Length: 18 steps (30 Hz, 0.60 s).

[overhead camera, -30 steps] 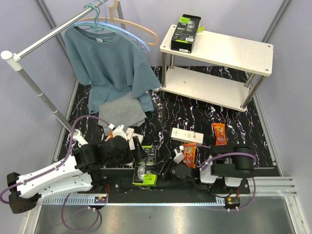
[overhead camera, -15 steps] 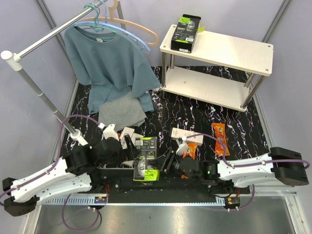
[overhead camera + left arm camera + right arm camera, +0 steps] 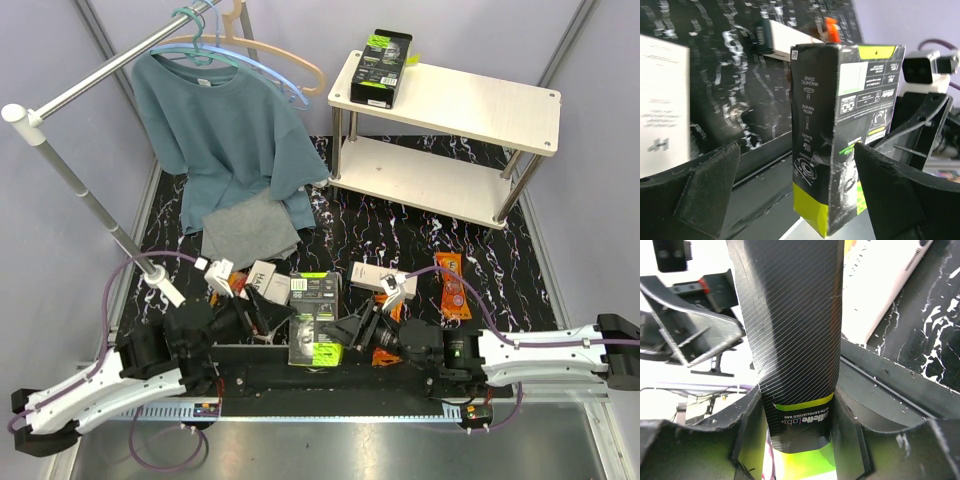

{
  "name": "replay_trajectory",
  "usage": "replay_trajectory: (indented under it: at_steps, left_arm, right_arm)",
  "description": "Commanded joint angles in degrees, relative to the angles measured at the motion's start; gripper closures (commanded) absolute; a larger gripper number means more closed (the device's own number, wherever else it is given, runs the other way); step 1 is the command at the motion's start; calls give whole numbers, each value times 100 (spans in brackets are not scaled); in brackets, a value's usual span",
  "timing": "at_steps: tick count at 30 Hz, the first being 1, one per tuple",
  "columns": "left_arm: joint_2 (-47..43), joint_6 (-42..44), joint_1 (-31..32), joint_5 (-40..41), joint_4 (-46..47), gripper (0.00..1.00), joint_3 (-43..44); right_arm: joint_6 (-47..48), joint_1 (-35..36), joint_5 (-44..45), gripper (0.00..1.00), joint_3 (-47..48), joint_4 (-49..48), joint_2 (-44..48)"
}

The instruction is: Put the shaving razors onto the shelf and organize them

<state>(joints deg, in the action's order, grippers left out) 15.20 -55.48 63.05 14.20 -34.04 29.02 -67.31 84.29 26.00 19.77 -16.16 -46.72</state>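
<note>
My right gripper (image 3: 797, 437) is shut on a black-and-lime razor box (image 3: 792, 325), its fingers (image 3: 751, 437) pressed on both sides. From above, that box (image 3: 316, 320) hangs over the mat's near edge, with the right gripper (image 3: 343, 331) on its right side. My left gripper (image 3: 268, 312) is open just to the left of it; in the left wrist view the box (image 3: 840, 125) stands between the wide-apart fingers (image 3: 705, 185). A second black-and-lime box (image 3: 382, 68) lies on the shelf (image 3: 470, 105). White razor boxes (image 3: 384, 278) (image 3: 268, 283) and an orange blister pack (image 3: 452, 285) lie on the mat.
A folded grey cloth (image 3: 250, 230) lies at the mat's left. A teal T-shirt (image 3: 225, 130) hangs from the clothes rail (image 3: 80, 180) at back left. Another orange pack (image 3: 391, 306) is partly hidden behind the right arm. The shelf's lower board (image 3: 430, 180) is bare.
The right arm has lifted, carrying the black-and-lime box up and a little rightward. The left arm has drawn back, its open gripper still beside the box.
</note>
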Motion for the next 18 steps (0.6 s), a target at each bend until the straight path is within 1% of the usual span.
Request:
replay_trajectory:
  at_steps: [1,3,5,8,11,12,14,15,17,18]
  left_arm:
    - [-44,257,6,-864,1381,1,-413]
    - [70,266,6,-1241,1969,1,-598]
    - [290,292,6,-1384,2452,1,-704]
    - [641,310,6,-1384,2543,1,-652]
    - [809,398,6,-1384,2639,1,-573]
    - [818,415,6,-1384,2648,8,-546]
    - [792,416,6,-1384,2727,18,-555]
    - [765,398,6,-1384,2771,34,-555]
    - [721,319,-3,-1385,2911,49,-616]
    - [712,310,-3,-1585,2973,55,-625]
  right_arm:
    - [542,26,-278,63,246,-414,295]
    - [587,35,-411,62,334,-414,278]
    - [640,26,-569,62,396,-440,225]
    - [693,35,-798,62,387,-694,137]
    - [710,35,-947,61,300,-906,163]
    - [710,26,-974,61,273,-941,198]
    - [719,35,-1027,60,168,-1055,312]
    - [710,26,-1044,60,124,-1108,373]
    - [702,26,-1079,60,28,-1231,444]
    - [702,26,-1079,59,10,-1240,488]
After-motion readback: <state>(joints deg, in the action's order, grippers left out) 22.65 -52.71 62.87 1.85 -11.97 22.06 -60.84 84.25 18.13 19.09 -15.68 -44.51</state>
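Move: The black-and-green razor box, already held by the right gripper near its green end, has its middle about 7 cm right of and 1 cm ahead of the left hand, roughly level. From the right hand that middle is some 4 cm left, 3 cm ahead and a little higher. On the table about 15 cm below lie the white Harry's boxes, 13 cm ahead and 6 cm left of the left hand, and an orange razor pack, 12 cm right and 5 cm ahead of the right hand. Bring the wide-open left gripper about 5 cm to the right, onto the held razor box, yawing it some 10 degrees clockwise, then close its fingers around the box's upper part, beyond the right gripper's hold. Meanwhile keep the right grip and ease that hand back about 2 cm, turning it counter-clockwise by nearly 10 degrees. ##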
